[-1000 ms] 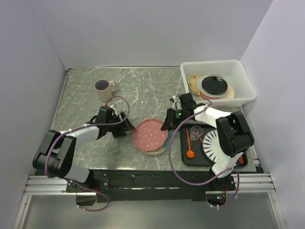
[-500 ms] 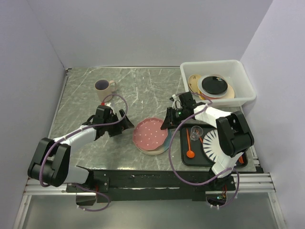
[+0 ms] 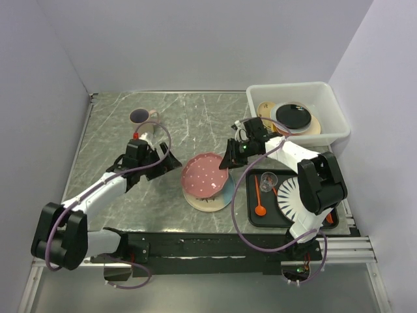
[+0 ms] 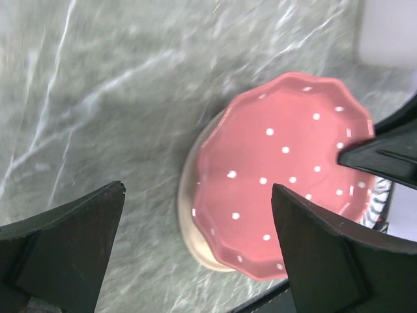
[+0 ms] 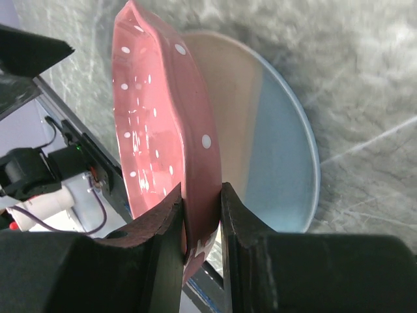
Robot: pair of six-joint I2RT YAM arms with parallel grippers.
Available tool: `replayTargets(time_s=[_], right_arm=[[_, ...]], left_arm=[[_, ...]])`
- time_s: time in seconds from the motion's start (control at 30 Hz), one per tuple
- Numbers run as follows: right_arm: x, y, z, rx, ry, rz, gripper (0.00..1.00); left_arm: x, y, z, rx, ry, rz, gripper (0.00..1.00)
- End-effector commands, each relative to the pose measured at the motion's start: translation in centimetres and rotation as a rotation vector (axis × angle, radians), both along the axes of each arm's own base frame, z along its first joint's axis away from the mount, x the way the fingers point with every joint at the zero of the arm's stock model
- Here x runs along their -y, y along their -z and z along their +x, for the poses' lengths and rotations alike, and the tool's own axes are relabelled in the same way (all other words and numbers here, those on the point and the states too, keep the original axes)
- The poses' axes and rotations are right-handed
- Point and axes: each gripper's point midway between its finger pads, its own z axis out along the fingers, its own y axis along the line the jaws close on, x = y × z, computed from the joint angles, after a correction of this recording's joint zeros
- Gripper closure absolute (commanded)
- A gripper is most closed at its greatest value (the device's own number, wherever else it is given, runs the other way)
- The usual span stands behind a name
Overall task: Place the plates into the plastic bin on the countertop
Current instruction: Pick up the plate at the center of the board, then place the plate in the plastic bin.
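Note:
The pink dotted plate (image 3: pixel 204 175) is tilted, its right rim raised off a cream-and-blue plate (image 3: pixel 214 199) lying on the countertop (image 3: pixel 195 124). My right gripper (image 3: pixel 229 161) is shut on that raised rim; in the right wrist view its jaws (image 5: pixel 202 195) pinch the pink plate (image 5: pixel 143 117) on edge above the cream-and-blue plate (image 5: pixel 273 150). My left gripper (image 3: pixel 171 163) stands open just left of the plate, touching nothing. From the left wrist its wide jaws (image 4: pixel 199 192) frame the pink plate (image 4: pixel 287 169). The plastic bin (image 3: pixel 326 98) at back right holds a black plate (image 3: pixel 292 115) on cream ones.
A black tray (image 3: pixel 251 215) at the front right carries a white plate with black stripes (image 3: pixel 293 195), an orange spoon (image 3: pixel 260 201) and a glass (image 3: pixel 267 181). A mug (image 3: pixel 140 116) stands at the back left, behind my left arm.
My left gripper has opened fully and drawn back from the pink plate's left side. My right gripper has lifted the plate's right rim, tilting it off the plate beneath.

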Motion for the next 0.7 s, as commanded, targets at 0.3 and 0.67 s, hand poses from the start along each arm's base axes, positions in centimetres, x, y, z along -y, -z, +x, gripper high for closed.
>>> replayTargets(time_s=[0.3,0.67], right_arm=[[0.7,-11.4,9.4,0.243,0.139,0.124,1.0],[7.5,-18.0,15.3,0.365,0.368,0.191,1.0]], left_arm=[[-0.4,-8.8,2.1,0.235,-0.027,-0.025,0.01],[0.0,-8.9,2.2,0.235,0.005,-0.021,0.01]])
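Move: The right hand already grips the pink plate, whose middle is about 8 cm left and 4 cm back of it. The plastic bin's middle lies some 17 cm ahead, 24 cm right and slightly lower. The cream-and-blue plate is about 6 cm left, 8 cm back and 8 cm down, and the glass 14 cm right and 6 cm back. From the empty left hand the bin is roughly 14 cm ahead and 43 cm right. Forward and up, then bending right towards the plastic bin, the right hand gathers speed and carries the pink plate some 12 cm out, 10 cm up and 6 to 7 cm right, keeping its pinch on the rim while the wrist turns about 20 degrees clockwise and the hand's far side tips up. The left hand, wide open and empty, rises about 7 cm and then holds there. ##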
